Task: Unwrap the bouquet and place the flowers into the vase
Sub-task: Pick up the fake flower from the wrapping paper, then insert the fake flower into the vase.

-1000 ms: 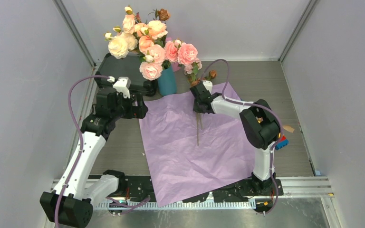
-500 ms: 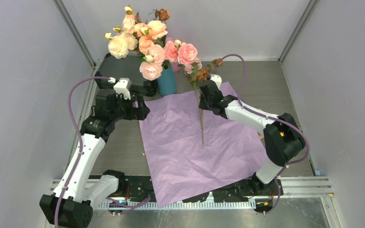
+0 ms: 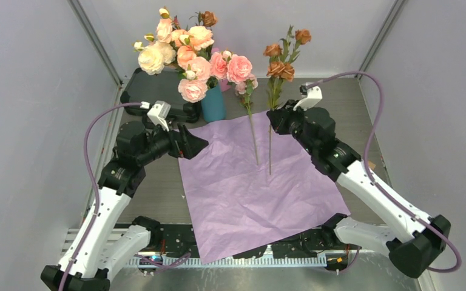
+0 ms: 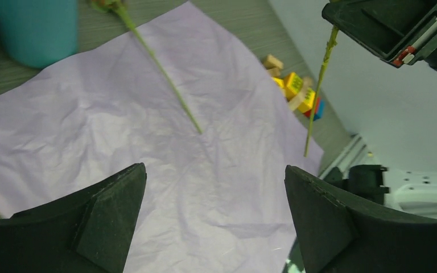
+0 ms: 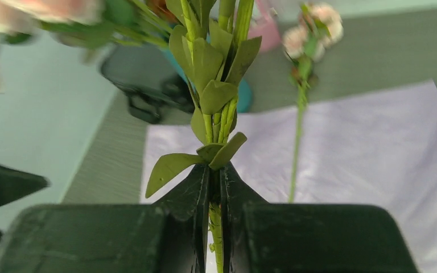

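The bouquet's pink-lilac paper lies spread flat on the table. My right gripper is shut on the green stem of a flower with rust-brown roses. It holds the stem upright above the sheet's far edge, lower end hanging free. A second flower with small pink roses lies on the paper, its stem pointing toward me. The teal vase stands at the sheet's far left corner, filled with big peach roses. My left gripper is open and empty at the paper's left edge.
A black box sits behind and left of the vase. Coloured toy blocks lie on the table off the paper's right edge. Grey walls close in on both sides and at the back.
My right arm swung up and to the right, lifting the brown-rose stem off the paper to upright. The pink-rose stem stayed on the sheet. My left gripper rose and tipped up toward level.
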Controlling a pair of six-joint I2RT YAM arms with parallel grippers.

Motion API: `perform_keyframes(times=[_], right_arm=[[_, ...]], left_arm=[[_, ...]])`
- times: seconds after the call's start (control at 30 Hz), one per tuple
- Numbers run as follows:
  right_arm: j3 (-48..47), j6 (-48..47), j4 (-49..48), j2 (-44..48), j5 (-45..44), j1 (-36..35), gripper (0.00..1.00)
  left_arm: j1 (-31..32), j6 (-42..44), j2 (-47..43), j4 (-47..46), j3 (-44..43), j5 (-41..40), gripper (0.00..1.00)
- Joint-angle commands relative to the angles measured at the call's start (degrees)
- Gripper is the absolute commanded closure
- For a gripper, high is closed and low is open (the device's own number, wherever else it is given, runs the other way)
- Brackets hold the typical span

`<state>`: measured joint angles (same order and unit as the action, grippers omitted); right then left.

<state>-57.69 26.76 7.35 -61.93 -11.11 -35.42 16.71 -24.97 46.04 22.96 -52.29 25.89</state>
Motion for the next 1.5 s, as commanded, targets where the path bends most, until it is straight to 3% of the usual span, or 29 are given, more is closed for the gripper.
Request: perform_keyframes(times=[0.0,0.17,0.37,0.73,0.9,1.07,1.47], right_arm=[[1.2,-3.9,-9.5,5.0,8.7,-0.4,1.00],[-0.8,-4.9,-14.6,6.7,21.5,-0.7,1.00],[-7.4,-1.9,-15.9,2.4,35.7,-2.9,1.00],[-13.2,-1.0,-11.7,-2.3,48.2,-7.8,1.00],[-13.6,-0.5,-11.1,-3.3,50.8,-8.2,1.00],[-14.1,-0.1,-10.4,-4.5,52.2,-8.3,1.00],[-14.5,-1.1,-8.3,-5.0,51.4,-8.2,1.00]], left_arm=[[3.9,-8.9,-0.3,-10.2,-3.8,4.5,0.06],[9.9,-14.4,2.1,-18.0,-8.4,4.5,0.06],[16.7,-17.4,6.8,-27.4,-11.7,3.5,0.05],[18.4,-21.6,9.4,-37.7,-10.3,0.5,0.11],[18.4,-21.0,7.5,-37.7,-9.0,-2.5,0.29],[18.4,-20.8,6.4,-37.7,-8.5,-3.2,0.40],[18.4,-20.8,6.1,-37.6,-8.5,-3.0,0.85]])
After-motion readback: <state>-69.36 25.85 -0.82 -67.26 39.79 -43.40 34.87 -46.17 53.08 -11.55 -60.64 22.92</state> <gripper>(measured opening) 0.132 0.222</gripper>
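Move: The part of the brown flower's stem just above the right fingers is about 24 cm to the left hand's right, some 9 cm ahead and 6 cm higher. The vase stands about 26 cm ahead of the left hand, 4 cm right and 17 cm lower; the pink flower on the paper lies 20 cm ahead, 18 cm right and 28 cm below. From the right hand, the left gripper is about 24 cm left, 8 cm back and level. Keeping its shut grip on the brown flower, the right hand carries it towards the left gripper, some 15 cm back, 13 cm left and 10 cm up, while turning nearly 60 degrees counter-clockwise. The open left hand rises about 17 cm and goes 9 cm right to meet it, rolling and turning clockwise, then in the second half nearly stops and closes its fingers, pinching the stem just above the right fingers. ##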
